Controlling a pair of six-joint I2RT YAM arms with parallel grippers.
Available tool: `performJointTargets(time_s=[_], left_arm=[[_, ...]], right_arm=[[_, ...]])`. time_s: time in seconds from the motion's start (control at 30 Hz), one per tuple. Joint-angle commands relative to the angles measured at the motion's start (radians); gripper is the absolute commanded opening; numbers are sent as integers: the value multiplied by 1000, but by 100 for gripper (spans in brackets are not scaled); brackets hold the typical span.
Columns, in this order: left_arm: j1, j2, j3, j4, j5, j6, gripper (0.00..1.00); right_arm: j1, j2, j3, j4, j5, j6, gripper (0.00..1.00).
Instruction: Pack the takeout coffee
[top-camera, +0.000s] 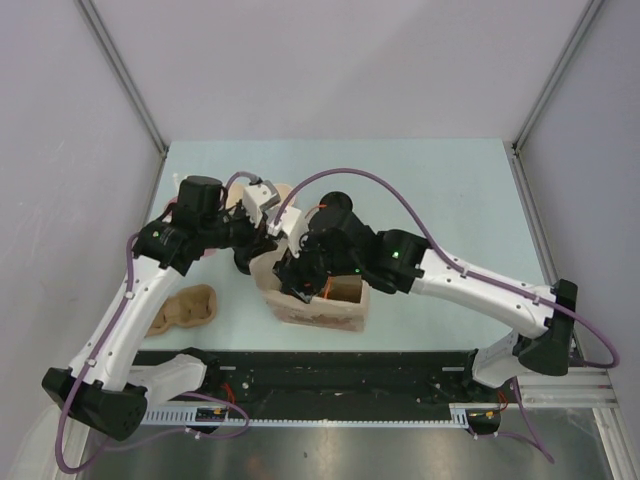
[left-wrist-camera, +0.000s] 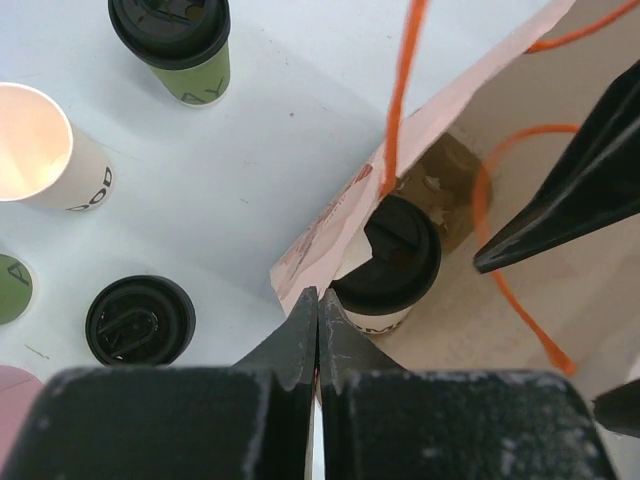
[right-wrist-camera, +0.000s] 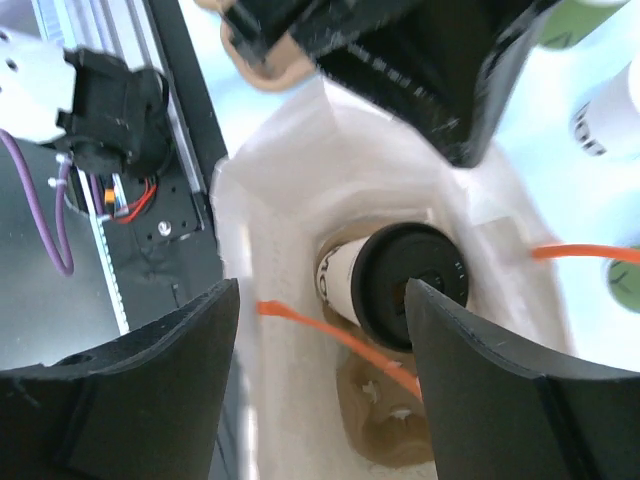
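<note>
A white takeout coffee cup (right-wrist-camera: 345, 285) with a black lid (right-wrist-camera: 410, 285) stands inside the beige paper bag (top-camera: 335, 312), also seen as the lidded white cup (left-wrist-camera: 392, 262) in the left wrist view. My right gripper (right-wrist-camera: 322, 290) hangs open over the bag mouth, its fingers either side of that cup and apart from it. My left gripper (left-wrist-camera: 318, 302) is shut on the bag's rim (left-wrist-camera: 300, 270). A green cup (left-wrist-camera: 185, 45) with a black lid stands on the table beyond the bag.
An open white cup (left-wrist-camera: 40, 150) with dark print and a loose black lid (left-wrist-camera: 140, 320) sit on the table beside the bag. Orange handles (left-wrist-camera: 402, 90) loop over the bag mouth. A beige moulded tray (top-camera: 185, 308) lies to the left.
</note>
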Motion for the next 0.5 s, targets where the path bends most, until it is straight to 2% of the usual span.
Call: performJointTargets(time_s=[0.0, 0.47], left_arm=[[-7, 7, 4, -58, 18, 36, 0], [-8, -6, -9, -63, -6, 42, 1]], right_arm=[[4, -67, 20, 112, 73, -15, 72], [13, -196, 16, 212, 73, 0, 74]])
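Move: The lidded cup in the paper bag sits almost under the right hand, about 2 cm ahead, 2 cm to its left and 13 cm below; nothing is in those open fingers. Around it, about 17 cm down, a loose black lid lies 10 cm ahead and 11 cm left. The green lidded cup stands some 20 cm ahead, 7 cm right and 14 cm below. From the left hand, already pinching the bag's rim, the bagged cup is about 6 cm back, 5 cm right and 12 cm below. The left fingers keep their pinch on the bag's rim, staying nearly in place, while the empty right hand climbs about 8 cm up through the bag's mouth, away from the lidded cup it leaves inside. Quick at first, then slower, it tips its left-pointing fingers up some 15 degrees towards level, keeping them wide open. ##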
